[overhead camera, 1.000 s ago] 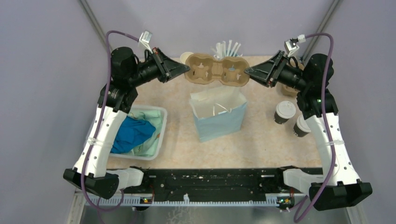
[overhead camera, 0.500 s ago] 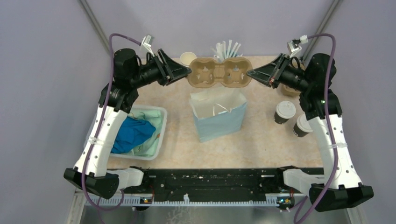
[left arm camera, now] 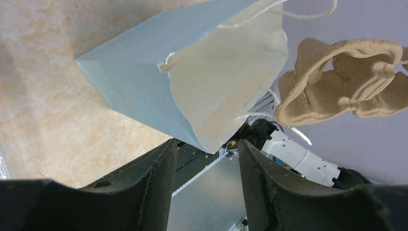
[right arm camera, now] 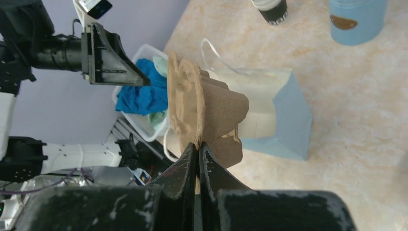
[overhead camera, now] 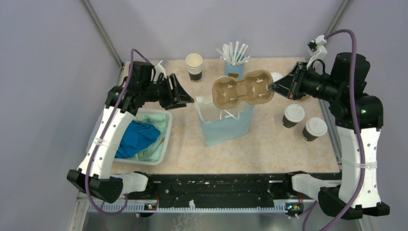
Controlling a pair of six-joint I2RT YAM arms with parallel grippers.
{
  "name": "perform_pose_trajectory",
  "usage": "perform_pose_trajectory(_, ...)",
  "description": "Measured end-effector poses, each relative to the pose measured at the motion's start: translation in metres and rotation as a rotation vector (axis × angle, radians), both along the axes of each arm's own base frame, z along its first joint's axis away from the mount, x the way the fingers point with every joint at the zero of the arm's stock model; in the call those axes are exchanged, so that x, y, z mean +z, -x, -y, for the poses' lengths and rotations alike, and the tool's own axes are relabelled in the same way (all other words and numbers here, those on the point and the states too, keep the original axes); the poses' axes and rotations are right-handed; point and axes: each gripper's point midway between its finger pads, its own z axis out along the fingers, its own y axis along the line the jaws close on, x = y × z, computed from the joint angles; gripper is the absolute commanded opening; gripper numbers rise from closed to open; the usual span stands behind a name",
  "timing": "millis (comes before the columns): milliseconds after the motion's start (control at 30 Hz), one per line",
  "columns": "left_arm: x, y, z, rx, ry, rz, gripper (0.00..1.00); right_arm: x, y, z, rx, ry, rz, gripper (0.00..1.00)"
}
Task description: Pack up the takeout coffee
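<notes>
Two takeout coffee cups with white lids point(overhead camera: 293, 115) point(overhead camera: 314, 129) stand on the table at the right, with no gripper touching them. A brown pulp cup carrier point(overhead camera: 243, 90) point(right arm camera: 202, 110) hangs tilted in the air over the open mouth of the light blue paper bag point(overhead camera: 225, 120) point(left arm camera: 144, 82). My right gripper point(overhead camera: 270, 87) point(right arm camera: 198, 144) is shut on the carrier's right edge. My left gripper point(overhead camera: 188, 100) point(left arm camera: 206, 144) stands open and empty just left of the bag's top, apart from the carrier point(left arm camera: 346, 82).
A stack of lidless paper cups point(overhead camera: 194, 66) and a light blue cup of white sticks point(overhead camera: 234, 62) stand along the back edge. A white bin point(overhead camera: 166, 139) holding blue cloth sits at the left, under my left arm.
My left gripper let go of the carrier's left end, opened and drew back toward the front and down. The right gripper shut on the carrier and brought it nearer, over the bag.
</notes>
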Motion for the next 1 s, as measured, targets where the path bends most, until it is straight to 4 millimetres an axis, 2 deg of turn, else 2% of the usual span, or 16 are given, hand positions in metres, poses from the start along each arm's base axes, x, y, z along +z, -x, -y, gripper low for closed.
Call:
perform_pose_trajectory(167, -0.026, 0.013, 0.013, -0.053, -0.044, -0.064, 0.55, -0.018, -0.001, 0.005, 0.01, 0.072, -0.039, 0.0)
perform_pose_trajectory(333, -0.048, 0.019, 0.035, -0.116, -0.094, -0.107, 0.41, -0.028, -0.012, 0.006, 0.012, 0.108, -0.077, 0.0)
perform_pose_trajectory(433, -0.057, 0.016, 0.036, -0.114, -0.117, -0.113, 0.31, -0.033, -0.018, 0.001, 0.023, 0.133, -0.097, 0.0)
perform_pose_trajectory(567, -0.064, 0.012, 0.036, -0.107, -0.127, -0.107, 0.2, -0.045, -0.014, -0.016, 0.069, 0.171, -0.131, 0.0)
perform_pose_trajectory(667, -0.067, 0.01, 0.036, -0.102, -0.129, -0.104, 0.14, -0.053, -0.012, -0.022, 0.068, 0.172, -0.168, 0.0)
perform_pose_trajectory(767, -0.066, 0.008, 0.037, -0.099, -0.128, -0.095, 0.09, -0.06, -0.017, -0.025, 0.031, 0.172, -0.214, 0.0)
perform_pose_trajectory(1000, -0.07, 0.006, 0.039, -0.103, -0.13, -0.099, 0.01, -0.086, -0.032, -0.044, -0.036, 0.204, -0.34, 0.0)
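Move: The takeout bag's left rim is some 7 cm below my open left hand, about 3 cm right and 1 cm back; the clothes bin lies roughly 28 cm left and 3 cm back of that hand. From my right hand, which already grips the cup carrier's end, the bag's mouth is about 13 cm left, level fore-and-aft and 17 cm down. The nearer lidded cup is around 17 cm right of it and 5 cm ahead, the straw holder 7 cm left and 24 cm ahead. I sink my left hand about 7 cm while shifting some 4 cm right, onto the bag's left rim, and close its fingers to pinch the paper there. Meanwhile my right hand, still gripping the carrier, goes down roughly 9 cm, then also left and forward, tipping about 20 degrees downward to bring the carrier's free end into the mouth. ##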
